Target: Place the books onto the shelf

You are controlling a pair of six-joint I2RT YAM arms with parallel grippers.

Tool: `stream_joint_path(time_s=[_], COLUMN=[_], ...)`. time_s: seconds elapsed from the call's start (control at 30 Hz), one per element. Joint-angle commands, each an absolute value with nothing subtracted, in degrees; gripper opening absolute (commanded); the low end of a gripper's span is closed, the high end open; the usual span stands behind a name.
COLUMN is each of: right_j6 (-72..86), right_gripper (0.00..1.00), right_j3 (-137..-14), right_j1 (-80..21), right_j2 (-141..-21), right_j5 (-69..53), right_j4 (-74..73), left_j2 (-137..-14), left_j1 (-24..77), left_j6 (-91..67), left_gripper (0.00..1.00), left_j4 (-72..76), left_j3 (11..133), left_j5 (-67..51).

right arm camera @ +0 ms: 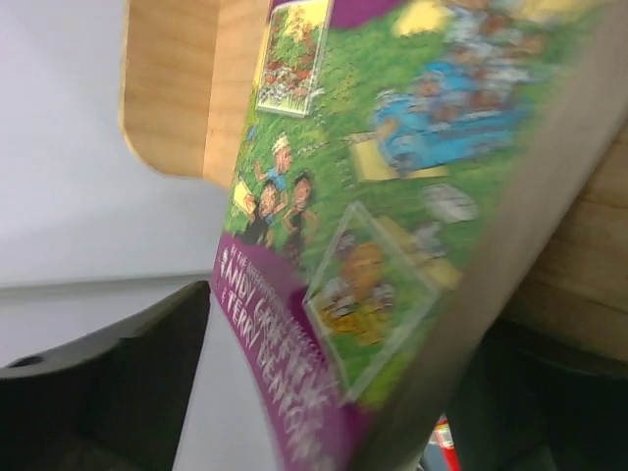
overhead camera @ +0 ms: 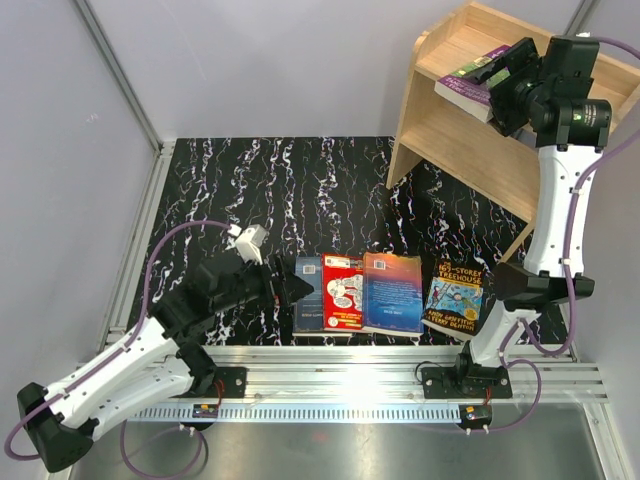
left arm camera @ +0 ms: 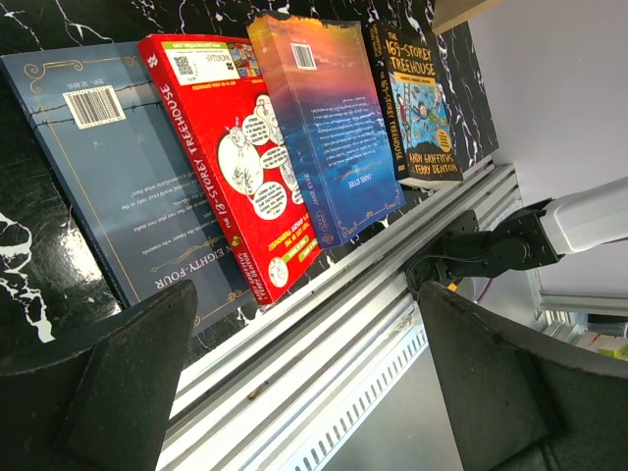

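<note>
Four books lie in a row on the black marbled table: dark blue-grey (overhead camera: 308,295) (left arm camera: 108,177), red with cartoons (overhead camera: 343,292) (left arm camera: 231,157), blue-orange and a blue-yellow Treehouse one (overhead camera: 455,297) (left arm camera: 417,103). My left gripper (overhead camera: 290,288) (left arm camera: 304,383) hovers open and empty just left of the row, over the table. A purple-green book (overhead camera: 470,82) (right arm camera: 392,196) rests on the upper board of the wooden shelf (overhead camera: 450,130) (right arm camera: 172,88). My right gripper (overhead camera: 500,80) (right arm camera: 319,392) straddles that book's near end, and a gap shows beside its left finger (right arm camera: 108,383).
Aluminium rails (overhead camera: 400,360) (left arm camera: 324,324) run along the table's near edge, carrying both arm bases. Grey walls close in the left and back sides. The shelf's lower board (overhead camera: 480,160) sits at the back right.
</note>
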State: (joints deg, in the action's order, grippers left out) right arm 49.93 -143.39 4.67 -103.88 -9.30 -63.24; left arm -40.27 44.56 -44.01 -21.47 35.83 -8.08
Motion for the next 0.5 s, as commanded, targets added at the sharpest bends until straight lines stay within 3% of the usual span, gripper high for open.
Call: stream_joint_path(time_s=[0.0,0.03,0.1,0.3,0.47], right_j6=[44.83,44.22,43.77,43.16,42.54], right_gripper=[0.99,1.0,1.0,1.0,1.0], right_j3=[-149.29,-157.07,-161.01,-132.22,-129.64], right_j1=[6.06,6.59,7.73,10.45,10.63], right_j2=[-105.0,-106.6,-107.76,-94.07,-91.85], right_j5=[-6.33,-6.76,-6.33,-9.84,-11.68], right_j4=[-65.18,-67.65,-72.33,-61.88,-62.84], left_j2=[-41.13,-41.74,-42.45,-44.38,-45.88], left_j1=[44.65,44.65,44.74,44.65,45.0], left_j6=[-44.56,-44.56,-44.47,-44.12,-44.82], left_gripper=[0.99,0.99,0.99,0.99,0.99], left_j4=[-20.13,-19.95,-19.78,-18.46,-16.96], left_j3=[35.51,35.59,35.6,35.42,34.81], left_j5=[-8.17,-8.43,-8.7,-9.4,-10.11])
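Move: The purple treehouse book lies flat on the shelf's upper board, its middle about 6 cm ahead of the right hand, 1 cm left and 3 cm below, its near end between the fingers. The shelf's left side panel stands some 12 cm ahead and 11 cm left, slightly lower. From the left hand, that book is roughly 35 cm ahead, 43 cm right and 23 cm higher. Opening fully, the right hand draws back from the treehouse book's near end, about 5 cm back and 4 right. ##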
